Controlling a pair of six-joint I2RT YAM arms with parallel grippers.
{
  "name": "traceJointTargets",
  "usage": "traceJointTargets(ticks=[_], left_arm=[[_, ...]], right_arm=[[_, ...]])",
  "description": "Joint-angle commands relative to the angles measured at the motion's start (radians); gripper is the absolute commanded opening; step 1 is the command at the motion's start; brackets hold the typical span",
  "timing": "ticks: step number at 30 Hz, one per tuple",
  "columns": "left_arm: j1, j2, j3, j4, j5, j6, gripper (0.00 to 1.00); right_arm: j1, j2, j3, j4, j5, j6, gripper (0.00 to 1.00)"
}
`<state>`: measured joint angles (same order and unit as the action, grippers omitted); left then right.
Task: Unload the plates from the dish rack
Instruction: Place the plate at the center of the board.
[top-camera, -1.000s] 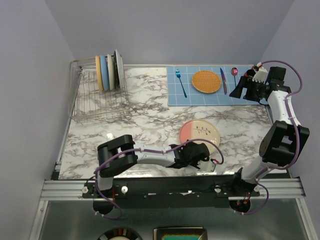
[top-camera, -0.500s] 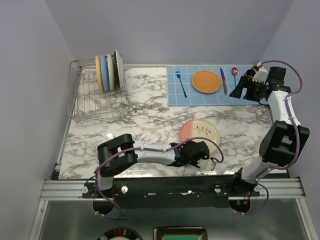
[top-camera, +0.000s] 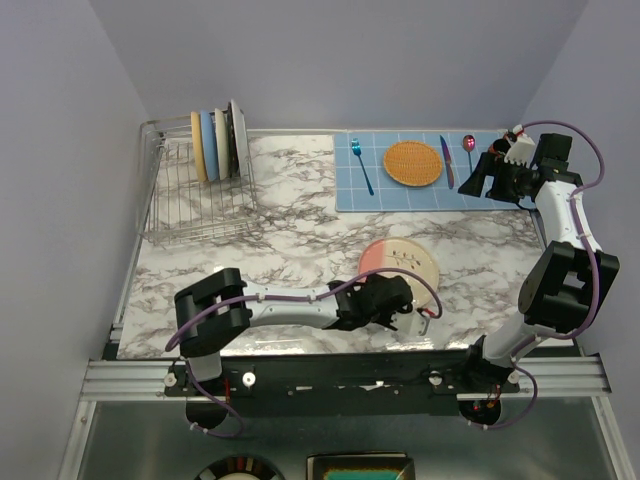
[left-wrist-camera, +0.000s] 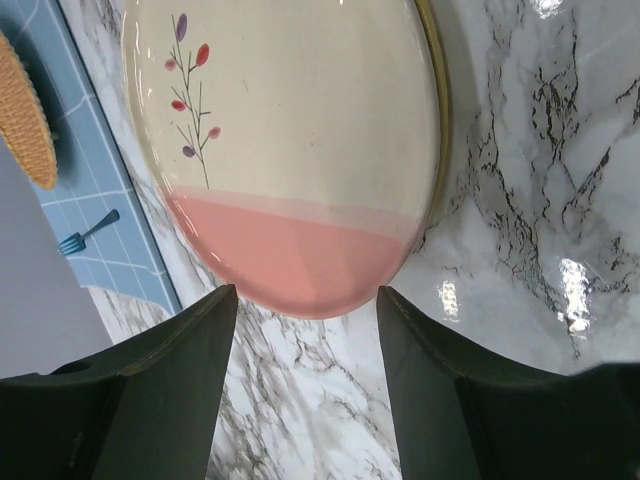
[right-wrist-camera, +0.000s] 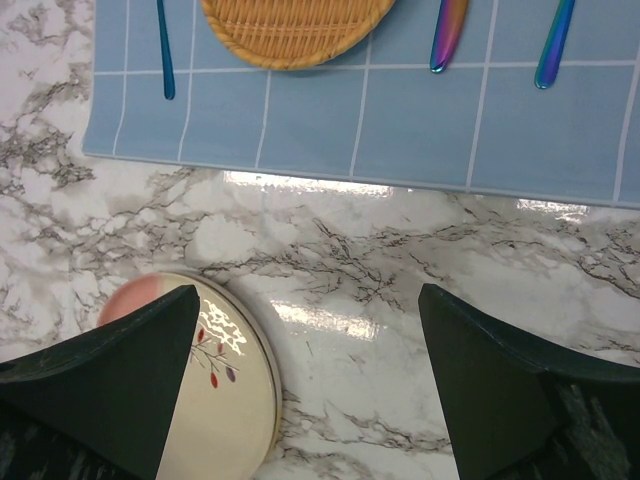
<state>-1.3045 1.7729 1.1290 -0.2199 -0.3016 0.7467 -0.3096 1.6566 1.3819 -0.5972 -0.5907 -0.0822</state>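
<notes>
The pink and cream plate (top-camera: 402, 262) with a twig motif lies flat on the marble table, right of centre. My left gripper (top-camera: 396, 298) hovers at its near edge. In the left wrist view this gripper (left-wrist-camera: 305, 296) is open, with the plate's pink rim (left-wrist-camera: 300, 270) just ahead of the fingertips and nothing held. Several more plates (top-camera: 215, 143) stand on edge at the back of the wire dish rack (top-camera: 190, 215) at the far left. My right gripper (top-camera: 478, 176) hangs open above the blue mat's right end. From the right wrist view, that gripper (right-wrist-camera: 310, 300) looks down on the plate (right-wrist-camera: 235, 400).
A blue grid mat (top-camera: 430, 190) at the back right carries an orange woven disc (top-camera: 412, 163), a blue fork (top-camera: 361, 166), a knife (top-camera: 447, 162) and a spoon (top-camera: 468, 148). Walls close in on the left, right and back.
The left arm's elbow has swung to the left and its gripper has risen slightly at the plate's near edge. The plate and the right arm have not moved.
</notes>
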Motion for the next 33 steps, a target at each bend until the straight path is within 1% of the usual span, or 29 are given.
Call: traceJointTargets(ticks=[1, 7, 10, 14, 15, 18, 20, 21, 22, 23, 24, 25, 27, 28, 29, 32, 33], left_arm=[[0.004, -0.059, -0.034, 0.011, -0.018, -0.013, 0.67], [0.004, -0.081, -0.058, 0.02, -0.036, -0.017, 0.67], [0.005, -0.108, -0.066, 0.033, -0.053, -0.012, 0.67], [0.033, -0.153, -0.06, 0.05, -0.086, -0.009, 0.67], [0.054, -0.173, -0.057, 0.045, -0.087, -0.012, 0.68], [0.086, -0.213, -0.044, 0.044, -0.099, -0.024, 0.7], [0.14, -0.231, -0.034, 0.042, -0.1, -0.041, 0.72], [0.161, -0.253, -0.032, 0.04, -0.088, -0.065, 0.81], [0.21, -0.262, -0.031, 0.04, -0.073, -0.079, 0.89], [0.237, -0.273, -0.026, 0.04, -0.061, -0.096, 0.92], [0.26, -0.288, -0.023, 0.037, -0.047, -0.112, 0.94], [0.284, -0.294, -0.021, 0.04, -0.039, -0.145, 0.94], [0.352, -0.312, -0.017, 0.047, -0.024, -0.176, 0.96], [0.369, -0.32, -0.02, 0.051, -0.018, -0.193, 0.98], [0.408, -0.326, -0.023, 0.051, -0.008, -0.219, 0.99], [0.473, -0.342, -0.037, 0.054, 0.014, -0.253, 0.99], [0.52, -0.349, -0.043, 0.062, 0.021, -0.26, 0.99]], right_arm=[[-0.01, -0.018, -0.007, -0.018, -0.024, -0.021, 1.0], [-0.008, -0.012, 0.011, -0.05, -0.032, -0.034, 1.0], [0.009, -0.02, 0.022, -0.099, -0.026, -0.07, 1.0], [0.069, -0.061, -0.03, -0.147, 0.025, -0.142, 1.0], [0.096, -0.07, -0.041, -0.153, 0.052, -0.168, 1.0], [0.136, -0.102, -0.066, -0.182, 0.071, -0.209, 1.0], [0.164, -0.107, -0.057, -0.235, 0.089, -0.229, 1.0], [0.199, -0.112, -0.053, -0.249, 0.113, -0.243, 1.0], [0.22, -0.113, -0.057, -0.263, 0.132, -0.249, 1.0], [0.246, -0.118, -0.067, -0.277, 0.156, -0.254, 1.0], [0.298, -0.126, -0.076, -0.277, 0.214, -0.257, 1.0], [0.314, -0.141, -0.086, -0.276, 0.241, -0.257, 1.0], [0.387, -0.152, -0.107, -0.283, 0.287, -0.251, 1.0], [0.403, -0.152, -0.112, -0.289, 0.295, -0.245, 1.0], [0.418, -0.149, -0.115, -0.306, 0.298, -0.243, 1.0], [0.498, -0.15, -0.156, -0.305, 0.331, -0.238, 1.0], [0.548, -0.155, -0.171, -0.297, 0.36, -0.229, 1.0]])
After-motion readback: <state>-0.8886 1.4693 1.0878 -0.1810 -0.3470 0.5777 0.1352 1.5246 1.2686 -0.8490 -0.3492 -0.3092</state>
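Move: My left hand is empty just off the pink side of the stacked plate: the plate's middle is about 8 cm to its right, 2 cm ahead and 4 cm below. The plates in the dish rack stand roughly 29 cm ahead and 39 cm to its left, some 5 cm higher. From my right hand the stacked plate lies about 20 cm back, 19 cm left and 14 cm down; the woven mat is 7 cm ahead, 15 cm left and 15 cm down. I take my empty left hand off the plate, first creeping a little left, then sweeping forward, left and up, some 13 cm each way, towards the dish rack, turning about 30 degrees counter-clockwise and spreading its fingers fully. Meanwhile I bring my right hand, fingers still wide open, left and back towards the plate and slightly down, swinging counter-clockwise. ##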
